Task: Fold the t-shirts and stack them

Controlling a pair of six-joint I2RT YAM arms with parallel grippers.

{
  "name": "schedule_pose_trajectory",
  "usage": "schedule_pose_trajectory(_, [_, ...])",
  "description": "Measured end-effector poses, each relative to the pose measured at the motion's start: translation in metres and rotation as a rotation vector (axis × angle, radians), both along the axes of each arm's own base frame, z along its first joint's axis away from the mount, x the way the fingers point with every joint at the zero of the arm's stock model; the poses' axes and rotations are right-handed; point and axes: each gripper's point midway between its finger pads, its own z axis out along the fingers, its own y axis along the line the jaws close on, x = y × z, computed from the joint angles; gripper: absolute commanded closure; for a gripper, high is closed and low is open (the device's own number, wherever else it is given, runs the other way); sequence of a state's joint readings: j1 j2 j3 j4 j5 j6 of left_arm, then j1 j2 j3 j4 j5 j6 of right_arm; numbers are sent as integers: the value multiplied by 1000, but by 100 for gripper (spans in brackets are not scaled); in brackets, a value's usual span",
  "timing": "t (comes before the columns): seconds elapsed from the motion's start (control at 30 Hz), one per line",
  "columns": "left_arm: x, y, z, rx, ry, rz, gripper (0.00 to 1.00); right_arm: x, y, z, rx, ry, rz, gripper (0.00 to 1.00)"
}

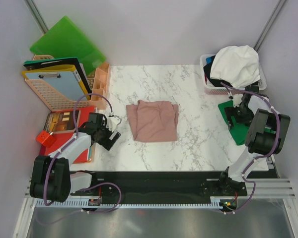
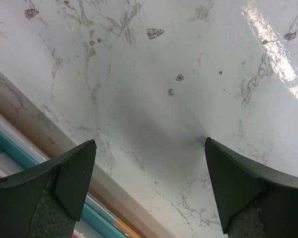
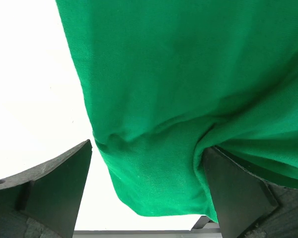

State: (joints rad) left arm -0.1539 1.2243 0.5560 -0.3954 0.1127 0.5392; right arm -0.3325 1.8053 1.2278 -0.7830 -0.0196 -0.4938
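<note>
A dusty pink t-shirt [image 1: 153, 120] lies folded in the middle of the marble table [image 1: 198, 144]. A green t-shirt [image 1: 238, 134] lies flat at the table's right side. My right gripper [image 1: 237, 115] hovers right over it, open. In the right wrist view the green cloth [image 3: 188, 89] bunches between the wide-apart fingers, around my right gripper [image 3: 148, 191], and the right fingertip [image 3: 228, 188] touches a fold. A white t-shirt [image 1: 236, 64] is heaped on the basket [image 1: 207, 87] at the back right. My left gripper [image 1: 111, 126] stands open left of the pink shirt, with bare marble beneath my left gripper [image 2: 150, 186].
A pink crate with clipboards [image 1: 49, 96] and a green plastic folder [image 1: 69, 42] stand at the back left. A red folder [image 1: 64, 144] lies beside the left arm, its edges within the table edge [image 2: 49, 148]. A small wooden organiser [image 1: 100, 79] sits at the table's left rim.
</note>
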Motion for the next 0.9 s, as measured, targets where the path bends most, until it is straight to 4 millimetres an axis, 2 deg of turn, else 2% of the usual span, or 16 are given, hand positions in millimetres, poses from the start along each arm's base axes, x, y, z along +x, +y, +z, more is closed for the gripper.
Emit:
schedule_pose_trajectory(0.23, [0, 0, 0, 1, 0, 0, 3, 1, -3, 1, -11, -2, -5, 2])
schedule_pose_trajectory(0.37, [0, 0, 0, 1, 0, 0, 3, 3, -13, 6, -19, -17, -33, 2])
schedule_pose_trajectory(0.53, [0, 0, 0, 1, 1, 0, 3, 9, -54, 26, -62, -83, -133, 2])
schedule_pose_trajectory(0.63, [0, 0, 0, 0, 3, -1, 3, 5, -78, 33, -85, -104, -189, 2])
schedule_pose_trajectory(0.9, [0, 0, 0, 1, 7, -1, 3, -10, -120, 36, -142, -127, -291, 2])
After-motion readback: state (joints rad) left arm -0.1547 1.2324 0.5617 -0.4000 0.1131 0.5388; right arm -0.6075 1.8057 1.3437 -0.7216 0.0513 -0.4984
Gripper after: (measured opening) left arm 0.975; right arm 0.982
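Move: The green t-shirt lies right under the open right hand, its middle about 4 cm to the right, 3 cm ahead and 2 cm below; its right edge is some 13 cm to the right. The basket with the white t-shirt stands about 23 cm ahead, nearly in line, that shirt's top some 10 cm higher. The folded pink t-shirt lies about 37 cm left, level with the hand. From the left hand, the green t-shirt is roughly 61 cm right and 10 cm ahead. The right hand's fingertips come up off the green t-shirt near its left edge, and the hand travels about 12 cm to the right over the cloth towards the shirt's right edge by the wall. It rises some 3.5 cm, mostly early on, and turns clockwise by about 15 degrees, fingers staying wide open. ##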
